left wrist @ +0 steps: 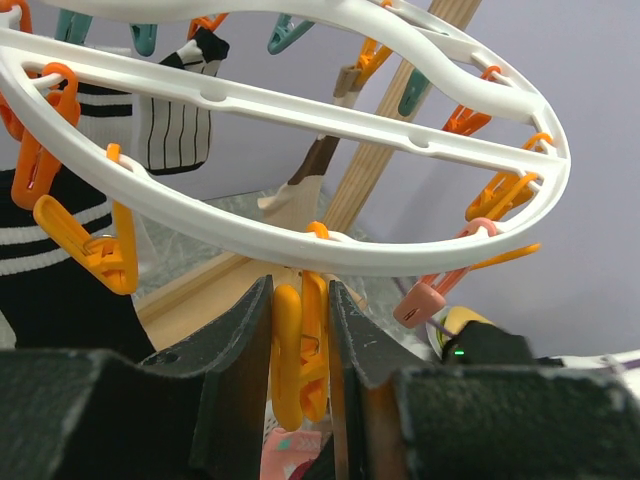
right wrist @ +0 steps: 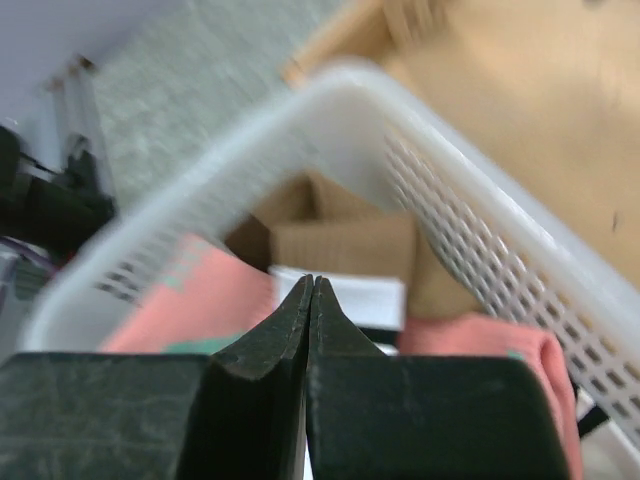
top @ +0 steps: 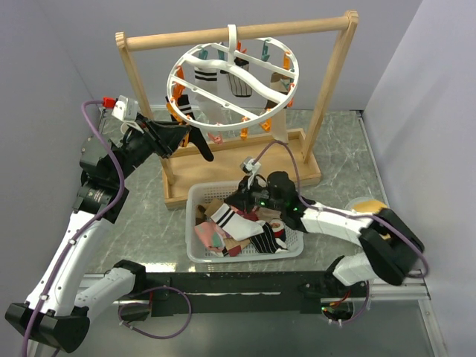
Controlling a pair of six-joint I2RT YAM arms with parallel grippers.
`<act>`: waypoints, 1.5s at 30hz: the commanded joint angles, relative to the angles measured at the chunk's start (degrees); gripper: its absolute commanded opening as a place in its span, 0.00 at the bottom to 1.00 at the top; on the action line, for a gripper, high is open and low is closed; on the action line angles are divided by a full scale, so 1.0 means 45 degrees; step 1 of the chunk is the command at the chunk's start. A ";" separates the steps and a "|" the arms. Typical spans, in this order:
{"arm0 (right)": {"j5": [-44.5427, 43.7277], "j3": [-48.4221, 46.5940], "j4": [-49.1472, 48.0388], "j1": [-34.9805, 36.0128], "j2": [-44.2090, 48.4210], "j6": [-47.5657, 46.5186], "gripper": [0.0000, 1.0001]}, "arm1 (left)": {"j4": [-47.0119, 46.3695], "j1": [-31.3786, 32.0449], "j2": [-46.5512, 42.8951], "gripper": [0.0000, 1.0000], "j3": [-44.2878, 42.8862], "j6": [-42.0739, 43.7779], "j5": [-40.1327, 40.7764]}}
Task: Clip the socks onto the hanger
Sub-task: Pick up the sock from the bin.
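The hanger [top: 195,53], a white ring with orange and teal pegs, hangs from the wooden frame, and a few striped socks [top: 239,83] are clipped to it. More socks [top: 236,222] lie heaped in a white basket [top: 195,196]. My left gripper [top: 184,126] reaches up under the ring's near edge. In the left wrist view it [left wrist: 300,292] is shut on an orange peg [left wrist: 300,345] hanging from the ring [left wrist: 330,250]. My right gripper [top: 242,199] hovers over the basket's far side. In the right wrist view it [right wrist: 312,285] is shut with nothing between its fingers, above pink and brown socks [right wrist: 205,300].
The tall wooden frame [top: 327,89] stands on a wooden base [top: 301,172] right behind the basket. A yellow round object [top: 364,204] sits by the right arm. The basket's perforated wall [right wrist: 450,220] is close to the right fingers.
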State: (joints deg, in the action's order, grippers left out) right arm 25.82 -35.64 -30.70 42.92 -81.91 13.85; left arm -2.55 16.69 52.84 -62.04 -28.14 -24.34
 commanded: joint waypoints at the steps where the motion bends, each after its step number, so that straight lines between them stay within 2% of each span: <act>1: -0.1400 0.0301 -0.0560 0.0969 0.2378 -0.0322 0.00 | 0.0703 -0.0076 -0.0199 0.01 0.0037 0.0140 -0.0431; 6: -0.3664 0.1142 -0.1439 0.2433 0.3883 -0.0421 0.00 | 0.0702 -0.0076 -0.0160 0.01 0.0037 0.0140 -0.0490; 7: -0.4867 0.1200 -0.1749 0.3074 0.3982 -0.0459 0.00 | 0.0703 -0.0076 -0.0141 0.01 0.0018 0.0140 -0.0490; 12: -0.7357 0.1123 -0.3448 0.4524 0.3634 -0.1220 0.00 | 0.0917 -0.0076 0.0132 0.01 -0.0450 0.0062 -0.0646; 17: -0.6698 -0.0065 -0.4953 0.4409 0.2793 -0.1496 0.00 | 0.0800 -0.0076 0.0289 0.01 -0.0764 0.0004 -0.1191; 21: -0.4866 -0.0849 -0.5792 0.3473 0.2149 -0.0521 0.00 | 0.0664 -0.0095 0.0211 0.01 -0.0764 -0.0113 -0.1642; 24: -0.4238 -0.1123 -0.6146 0.2867 0.2011 0.0184 0.00 | 0.0644 -0.0095 0.0153 0.01 -0.0608 -0.0231 -0.1876; 26: -0.4331 -0.1472 -0.4808 0.2788 0.2379 -0.0378 0.00 | 0.0664 -0.0076 0.0133 0.01 -0.0588 -0.0153 -0.1760; 27: -0.4506 -0.1630 -0.2576 0.2749 0.2440 -0.0981 0.00 | 0.0683 -0.0076 0.0133 0.01 -0.0607 -0.0037 -0.1663; 28: -0.4779 -0.1689 -0.1915 0.2632 0.2518 -0.1045 0.09 | 0.0683 -0.0095 0.0094 0.01 -0.0627 0.0003 -0.1643; 29: -0.4704 -0.1380 -0.1464 0.2515 0.2596 -0.0968 0.29 | 0.0702 -0.0095 0.0113 0.01 -0.0647 0.0004 -0.1662; 32: -0.4215 -0.0347 -0.0466 0.1715 0.2713 -0.0012 0.46 | 0.0664 -0.0076 0.0114 0.01 -0.0647 -0.0055 -0.1681; 35: -0.3747 0.0243 0.0471 0.1557 0.2268 0.0204 0.53 | 0.0644 -0.0076 0.0113 0.01 -0.0588 -0.0075 -0.1681; 38: -0.3435 -0.0068 0.2011 0.1557 0.1332 0.0029 0.54 | 0.0664 -0.0076 0.0094 0.01 -0.0433 -0.0094 -0.1701; 45: -0.2829 -0.0225 0.1921 0.0874 -0.0585 0.0028 0.54 | 0.0664 -0.0095 0.0074 0.01 -0.0315 -0.0172 -0.1759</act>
State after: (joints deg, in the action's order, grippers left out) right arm 11.20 -35.27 -21.61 49.41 -81.91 13.63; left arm -1.50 16.51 54.33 -63.90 -28.29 -28.91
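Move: The white sock with black stripes lies in the bin about 8 cm below the shut, empty right gripper, 2 cm back and level sideways. The brown sock is roughly 2 cm ahead and 6 cm left of the gripper, the pink sock 6 cm back and 7 cm left, the black-striped sock 7 cm back and 12 cm right, all at much the same depth. From the left gripper, the white sock is some 36 cm down, 6 cm back and 12 cm right. Carry the empty right gripper on up about 17 cm clear of the bin, swinging back and then forward again as its fingertips tilt up. At the top open the fingers to about half, then plunge some 20 cm, tips tilting down again, to bring them open over the white sock. Keep the left fingers on the orange clip, easing only a centimetre or so to the right. ##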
